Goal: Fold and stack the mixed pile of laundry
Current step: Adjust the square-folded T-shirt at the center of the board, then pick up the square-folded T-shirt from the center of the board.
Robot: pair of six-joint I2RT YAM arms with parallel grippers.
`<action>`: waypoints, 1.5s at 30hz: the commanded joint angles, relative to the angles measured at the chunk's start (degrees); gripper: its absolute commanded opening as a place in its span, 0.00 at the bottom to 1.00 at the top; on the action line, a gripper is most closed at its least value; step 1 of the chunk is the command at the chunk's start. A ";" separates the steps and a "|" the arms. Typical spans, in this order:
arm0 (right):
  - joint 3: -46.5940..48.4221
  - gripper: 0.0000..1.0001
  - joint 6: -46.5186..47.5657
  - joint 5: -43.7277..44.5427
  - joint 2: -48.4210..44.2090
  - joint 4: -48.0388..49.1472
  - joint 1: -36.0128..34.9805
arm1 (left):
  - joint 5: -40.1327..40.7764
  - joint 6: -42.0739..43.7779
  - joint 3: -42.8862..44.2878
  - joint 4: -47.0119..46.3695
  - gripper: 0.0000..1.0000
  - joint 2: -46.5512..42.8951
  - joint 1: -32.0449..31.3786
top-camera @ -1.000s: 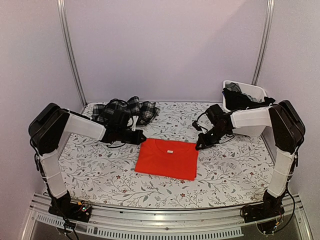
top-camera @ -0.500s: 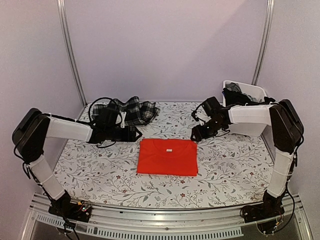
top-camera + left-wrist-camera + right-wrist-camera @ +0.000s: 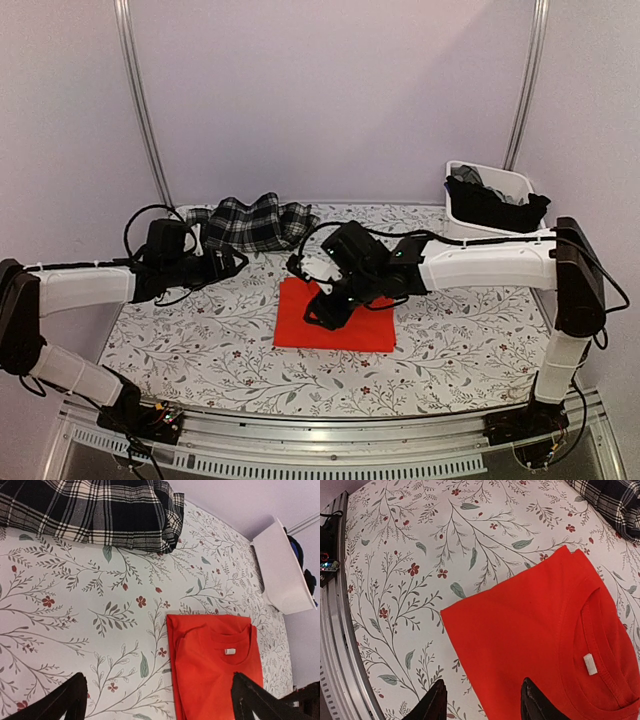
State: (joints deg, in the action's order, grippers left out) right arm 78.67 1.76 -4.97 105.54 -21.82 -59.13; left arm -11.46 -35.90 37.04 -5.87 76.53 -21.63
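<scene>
A folded orange-red shirt (image 3: 345,325) lies flat at the middle of the floral tablecloth (image 3: 200,330), collar tag up. Against the back wall sits the black-and-white plaid garment (image 3: 255,222). Dark garments (image 3: 495,205) fill the white bin (image 3: 487,180) at back right. My left gripper (image 3: 232,262) hovers open to the left of the shirt, below the plaid. In the left wrist view the left gripper (image 3: 160,707) frames the shirt (image 3: 215,670) and plaid (image 3: 100,510). My right gripper (image 3: 325,310) hangs open over the shirt's near edge, right gripper (image 3: 485,707) holding nothing.
The right arm (image 3: 470,268) stretches across the table above the shirt's far edge. A metal rail (image 3: 300,450) runs along the near edge, also seen as the rail (image 3: 335,590) in the right wrist view. Aluminium posts (image 3: 140,100) stand at the back corners.
Both grippers let go of the shirt's far corners and opened. The left arm drew back to the left; the right arm swung leftwards over the shirt.
</scene>
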 commanded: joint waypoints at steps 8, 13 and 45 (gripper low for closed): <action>14.11 0.42 2.81 1.90 16.51 -2.64 -7.68 | -3.42 -4.21 -5.35 3.04 1.00 -3.42 3.96; 16.86 0.41 3.48 2.42 20.99 -2.91 -8.13 | -4.70 -4.94 -5.69 2.23 1.00 -3.14 4.23; 6.56 0.00 4.04 5.57 9.97 13.05 -5.92 | -16.95 -23.95 -13.26 -33.72 1.00 15.37 -4.21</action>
State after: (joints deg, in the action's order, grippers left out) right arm 84.27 6.17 2.00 117.16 -11.31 -65.34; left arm -26.74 -56.21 21.02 -33.04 88.33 -23.88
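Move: The right hand hovers half open over the red T-shirt, with the shirt's near-left corner about 8 cm to its left, 3 cm back and 11 cm below. The shirt's middle lies some 5 cm ahead and 5 cm to its right, and the plaid shirt about 28 cm ahead and 14 cm left. From the wide-open left hand that same corner is roughly 12 cm back, 10 cm right and 11 cm down. Left and down goes the right hand, some 8 cm across and 10 cm down, to the T-shirt's near-left corner; its half-open fingers shut and pinch the cloth, then lift it about 7 cm. The left hand, fingers kept wide, sinks and draws back, first edging left and then right, towards that corner, tilting and rolling some 25 degrees without gripping anything. ##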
